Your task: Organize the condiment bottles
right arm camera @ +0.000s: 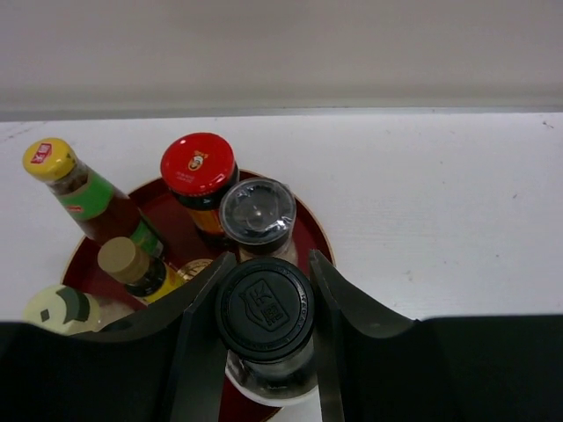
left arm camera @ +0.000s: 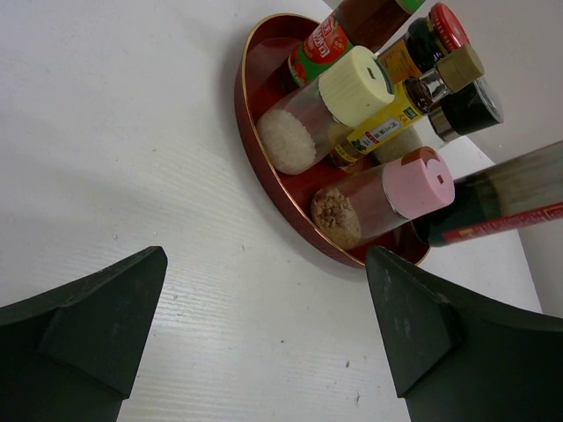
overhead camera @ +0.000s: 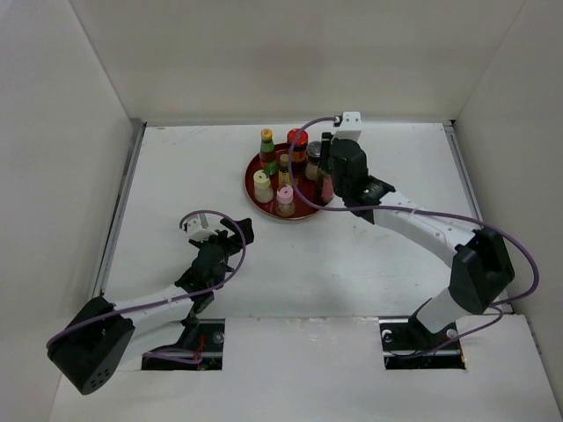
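Observation:
Several condiment bottles stand on a round red plate (overhead camera: 255, 199) at the back of the table. My right gripper (right arm camera: 266, 303) is shut on the black cap of the tall clear bottle (right arm camera: 265, 309) at the plate's right rim, its base at the rim. Just beyond it are the grey-lidded shaker (right arm camera: 258, 211) and the red-lidded dark jar (right arm camera: 199, 164). The green-red banded bottle (right arm camera: 84, 189), the amber bottle (right arm camera: 132, 264) and the cream bottle (right arm camera: 62, 309) stand to the left. My left gripper (left arm camera: 264, 290) is open and empty over bare table, short of the plate, facing the pink-capped bottle (left arm camera: 418, 180).
White walls close in the table at the back and both sides. The right arm (overhead camera: 413, 224) reaches across the right half of the table to the plate. The left arm (overhead camera: 158, 303) lies low at the near left.

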Robot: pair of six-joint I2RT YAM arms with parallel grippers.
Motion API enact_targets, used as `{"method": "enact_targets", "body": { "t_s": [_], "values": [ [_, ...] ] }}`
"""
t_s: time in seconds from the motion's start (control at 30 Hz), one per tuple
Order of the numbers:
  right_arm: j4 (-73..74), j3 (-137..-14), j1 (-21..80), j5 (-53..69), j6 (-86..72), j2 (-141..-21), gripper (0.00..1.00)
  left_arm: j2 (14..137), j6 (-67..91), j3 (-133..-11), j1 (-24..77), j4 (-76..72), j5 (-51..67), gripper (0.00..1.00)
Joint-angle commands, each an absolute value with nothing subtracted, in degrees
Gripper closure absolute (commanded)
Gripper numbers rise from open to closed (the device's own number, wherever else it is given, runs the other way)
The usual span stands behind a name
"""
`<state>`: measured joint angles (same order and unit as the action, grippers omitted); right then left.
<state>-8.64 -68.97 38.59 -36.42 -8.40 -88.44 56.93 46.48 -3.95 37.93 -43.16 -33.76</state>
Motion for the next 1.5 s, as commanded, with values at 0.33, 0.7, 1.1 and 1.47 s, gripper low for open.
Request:
{"method": "enact_targets", "body": {
  "t_s": [0.33,0.7,1.1,1.47],
  "values": [
    [-22.2,-77.0,41.2,-37.4,-8.7,-94.2,0.7,56.4,46.2,-5.0,37.7,-45.6,-33.2,0.0],
    [-23.6,-74.4,44.7,-39.0,-7.1,-96.2,0.48,57.7,46.2,-5.4,37.7,-45.9,-33.8,0.0],
    [-23.9,-65.1,45.8,-45.8,-5.1,-80.0,0.0,57.0,45.7,-5.8,38.5,-46.0,-34.5,0.0],
    [-25.7,-34.0,32.9,-46.5,-22.8,-59.3,0.0,54.1,41.7,-8.8,39.2,-39.4,-34.9,0.0]
  ]
}}
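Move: The right hand holds the red-label bottle by its neck over the red tray's right side. The free spot it goes to lies about 5 cm left, 1 cm ahead and some 22 cm below. The black-capped shaker stands roughly 7 cm ahead and 4 cm left, the yellow-label bottle 5 cm ahead and 11 cm left, the pink-capped shaker 3 cm back and 12 cm left. From the left hand that spot is about 15 cm ahead, 21 cm right. Leftward about 6 cm, with a slight rise and then a dip of some 3 cm, the right hand carries the bottle down into the free spot, opens fully and lets go of the neck. It then draws back and up off the bottle and swings some 18 cm right, sinking again late, its fingers tipping up and turning clockwise. ##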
